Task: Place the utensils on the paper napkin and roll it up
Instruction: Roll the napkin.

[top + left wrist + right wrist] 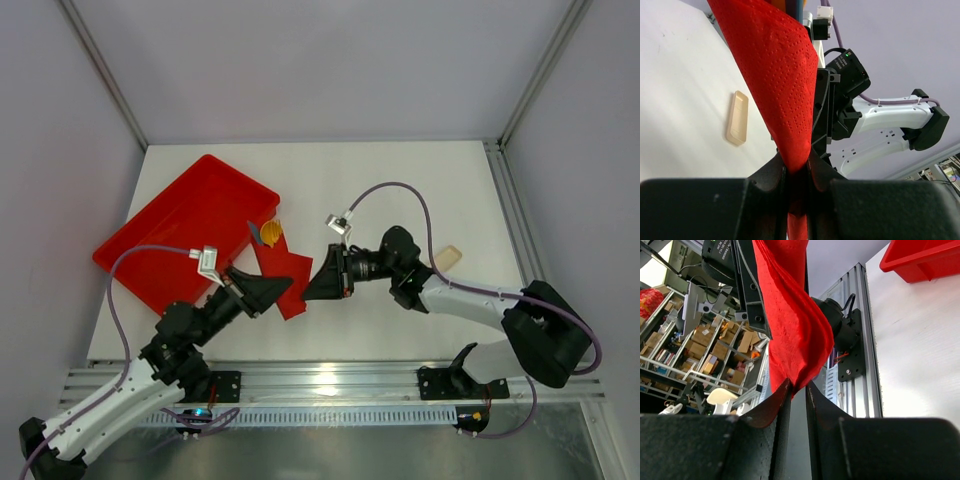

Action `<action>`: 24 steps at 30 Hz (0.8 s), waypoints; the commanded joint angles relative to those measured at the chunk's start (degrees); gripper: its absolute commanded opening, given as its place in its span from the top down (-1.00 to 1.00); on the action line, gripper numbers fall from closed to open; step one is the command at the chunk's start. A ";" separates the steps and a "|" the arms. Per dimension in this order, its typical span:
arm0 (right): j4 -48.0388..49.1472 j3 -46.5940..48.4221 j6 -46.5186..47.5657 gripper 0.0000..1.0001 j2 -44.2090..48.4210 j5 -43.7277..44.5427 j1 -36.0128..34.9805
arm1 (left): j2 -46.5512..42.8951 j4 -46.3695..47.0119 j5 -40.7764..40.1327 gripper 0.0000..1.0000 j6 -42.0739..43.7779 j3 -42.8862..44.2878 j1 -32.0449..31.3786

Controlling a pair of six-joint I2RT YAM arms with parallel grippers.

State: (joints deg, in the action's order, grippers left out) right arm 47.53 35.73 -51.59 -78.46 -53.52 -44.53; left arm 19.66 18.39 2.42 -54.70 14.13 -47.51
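Note:
The red paper napkin (288,272) hangs crumpled in the air between my two grippers. My left gripper (272,292) is shut on its lower end; in the left wrist view the paper (780,75) runs up out of the clamped jaws (797,167). My right gripper (308,288) faces it from the right. In the right wrist view its jaws (797,387) stand narrowly open, with a fold of the napkin (795,325) at the tips and a gap showing below. One pale tan dish (449,257) lies flat on the table to the right, also in the left wrist view (737,118).
A large red plastic tray (180,230) lies at the left, its corner in the right wrist view (925,260). The yellow and dark utensils stick out of the napkin's far end by the tray's right side. The aluminium rail (330,380) runs along the near table edge.

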 commanded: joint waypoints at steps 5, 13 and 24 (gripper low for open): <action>-27.26 5.22 17.55 0.16 7.25 9.37 -0.38 | -1.99 -0.28 -1.18 1.00 0.20 1.51 -0.22; -50.24 16.99 29.88 -0.09 14.38 18.98 -0.91 | -0.41 -4.24 -1.54 1.00 3.19 4.15 -0.13; -55.52 24.91 32.52 -0.17 11.49 19.76 -3.19 | 0.82 -5.91 -1.97 1.00 4.51 5.47 -0.22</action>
State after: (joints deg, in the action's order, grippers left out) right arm -5.61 56.80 -21.32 -66.08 -34.76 -46.41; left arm 20.08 12.12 1.04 -51.79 17.04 -47.53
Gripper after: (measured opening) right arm 0.582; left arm 0.135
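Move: The right hand's fingertips are right at the free lower corner of the napkin's loose flap, whose middle lies about 3 cm ahead, 4 cm to their left and 1 cm above. The fork head pokes out of the roll some 12 cm ahead, 8 cm to the left and 3 cm higher; the red tray is on the table roughly 25 cm ahead, 34 cm left, 22 cm below. From the left hand, already gripping the roll, the flap is about 3 cm ahead and 4 cm right, level. Letting the napkin corner go, the right fingers open from nearly shut to over half wide; the hand dips slightly, then rises to end about 5 cm higher and 3–4 cm forward, easing 2 cm right. Its wrist rolls and swings some 25 degrees, fingertips dipping and turning from left towards forward, to face the flap's free edge. The left hand keeps its pinch on the roll, almost still. ##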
